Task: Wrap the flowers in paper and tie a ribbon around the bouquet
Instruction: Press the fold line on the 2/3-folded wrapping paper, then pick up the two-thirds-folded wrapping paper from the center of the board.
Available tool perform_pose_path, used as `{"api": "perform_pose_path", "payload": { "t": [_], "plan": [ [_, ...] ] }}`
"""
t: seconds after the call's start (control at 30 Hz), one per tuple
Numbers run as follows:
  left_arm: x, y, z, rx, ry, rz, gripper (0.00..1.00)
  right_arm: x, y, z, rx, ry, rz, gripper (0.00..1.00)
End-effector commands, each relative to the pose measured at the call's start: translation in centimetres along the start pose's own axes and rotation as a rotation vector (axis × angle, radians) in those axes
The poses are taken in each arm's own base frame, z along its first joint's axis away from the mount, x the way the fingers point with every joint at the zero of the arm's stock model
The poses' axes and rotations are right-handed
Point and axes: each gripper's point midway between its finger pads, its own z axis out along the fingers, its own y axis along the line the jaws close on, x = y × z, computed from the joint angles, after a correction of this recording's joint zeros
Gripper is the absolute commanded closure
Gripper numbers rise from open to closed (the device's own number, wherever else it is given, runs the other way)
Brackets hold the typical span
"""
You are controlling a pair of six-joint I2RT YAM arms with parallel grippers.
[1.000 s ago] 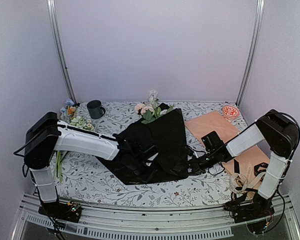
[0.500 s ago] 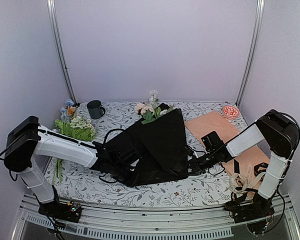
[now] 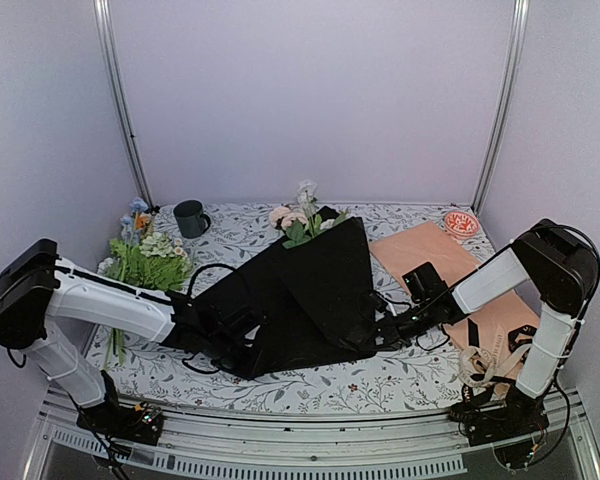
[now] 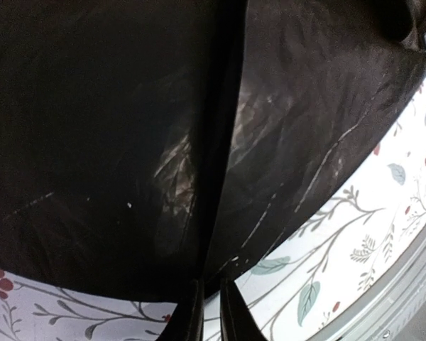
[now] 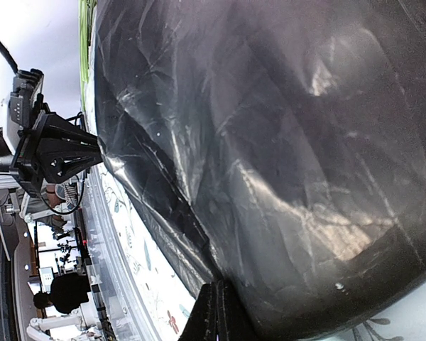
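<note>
The black paper (image 3: 310, 290) lies folded over the flowers (image 3: 295, 222), whose pink and white blooms and leaves stick out at its far end, like a bouquet. My left gripper (image 3: 248, 345) pinches the paper's near left edge. In the left wrist view its jaws (image 4: 211, 284) are nearly together on the paper (image 4: 128, 142), and a taut crease runs up from them. At the near right corner, my right gripper (image 3: 380, 333) is shut on the paper (image 5: 284, 142), fingers (image 5: 216, 284) pressed together. The cream ribbon (image 3: 488, 368) lies in loops at the right, by the right arm's base.
A peach sheet (image 3: 430, 250) lies right of the paper, with a small red round thing (image 3: 461, 222) behind it. A dark green mug (image 3: 191, 217) stands at the back left. A leftover mixed bunch (image 3: 145, 258) lies along the left edge, above my left forearm.
My left arm has drawn back to the left and toward the near edge, while the paper has stayed where it was. The right arm has not moved.
</note>
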Motion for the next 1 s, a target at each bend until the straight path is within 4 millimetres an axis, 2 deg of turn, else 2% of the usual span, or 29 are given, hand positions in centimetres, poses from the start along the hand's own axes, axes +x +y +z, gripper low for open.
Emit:
{"api": "perform_pose_path", "payload": {
  "t": [0.0,0.07,0.13,0.2,0.23,0.27,0.37,0.47,0.53,0.63,0.77,0.97],
  "plan": [
    [7.9,7.6,0.0,-0.264,0.277,-0.056,0.9,4.2,-5.2,0.2,0.203,0.083,0.141,1.0],
    [7.0,7.4,-0.2,-0.26,0.253,-0.043,0.88,4.2,-5.2,0.2,0.202,0.085,0.141,1.0],
    [4.8,6.9,-0.8,-0.226,0.196,-0.042,0.85,4.2,-5.2,0.3,0.2,0.086,0.141,1.0],
    [1.5,7.2,-1.9,-0.186,0.104,-0.079,0.74,4.3,-5.2,0.3,0.2,0.086,0.141,1.0],
    [-0.3,7.6,-2.7,-0.175,0.056,-0.097,0.64,4.3,-5.2,0.3,0.201,0.085,0.14,1.0],
    [-1.9,8.3,-3.5,-0.174,0.008,-0.117,0.56,4.3,-5.3,0.2,0.203,0.085,0.138,1.0],
    [-6.4,11.8,-6.4,-0.196,-0.147,-0.209,0.4,4.3,-5.3,0.2,0.205,0.084,0.138,1.0],
    [-9.0,15.8,-9.0,-0.185,-0.293,-0.334,0.19,4.4,-5.4,0.2,0.204,0.084,0.139,1.0],
    [-9.8,18.4,-10.1,-0.183,-0.369,-0.426,0.12,4.5,-5.4,0.3,0.202,0.086,0.141,1.0],
    [-9.6,21.6,-10.5,-0.201,-0.422,-0.536,0.1,4.5,-5.3,0.3,0.197,0.085,0.14,1.0],
    [-9.4,21.7,-8.6,-0.132,-0.412,-0.57,0.09,4.4,-5.4,0.5,0.192,0.09,0.14,1.0],
    [-9.7,21.2,-4.3,-0.036,-0.335,-0.569,0.09,4.4,-5.3,0.5,0.189,0.091,0.132,1.0]
  ]
}}
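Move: The left gripper's closed tips are on the black paper's front-left corner. The paper's far-left corner lies about 16 cm ahead and 15 cm to their left, 1 cm lower; the green bunch's middle stands some 22 cm ahead and 23 cm left, the mug roughly 33 cm ahead and 14 cm left. From the right gripper, whose tips are on the folded paper, that far-left corner is about 9 cm ahead and 42 cm left. Lift the left gripper off the paper's front-left corner and swing it in an arc, about 20 cm left and 15 cm forward, to the far-left corner, rising some 7 cm and then sinking most of that again. Open the fingers wide on the way and turn the wrist about 40 degrees counter-clockwise. Keep the right gripper still, its shut tips holding the folded paper. ##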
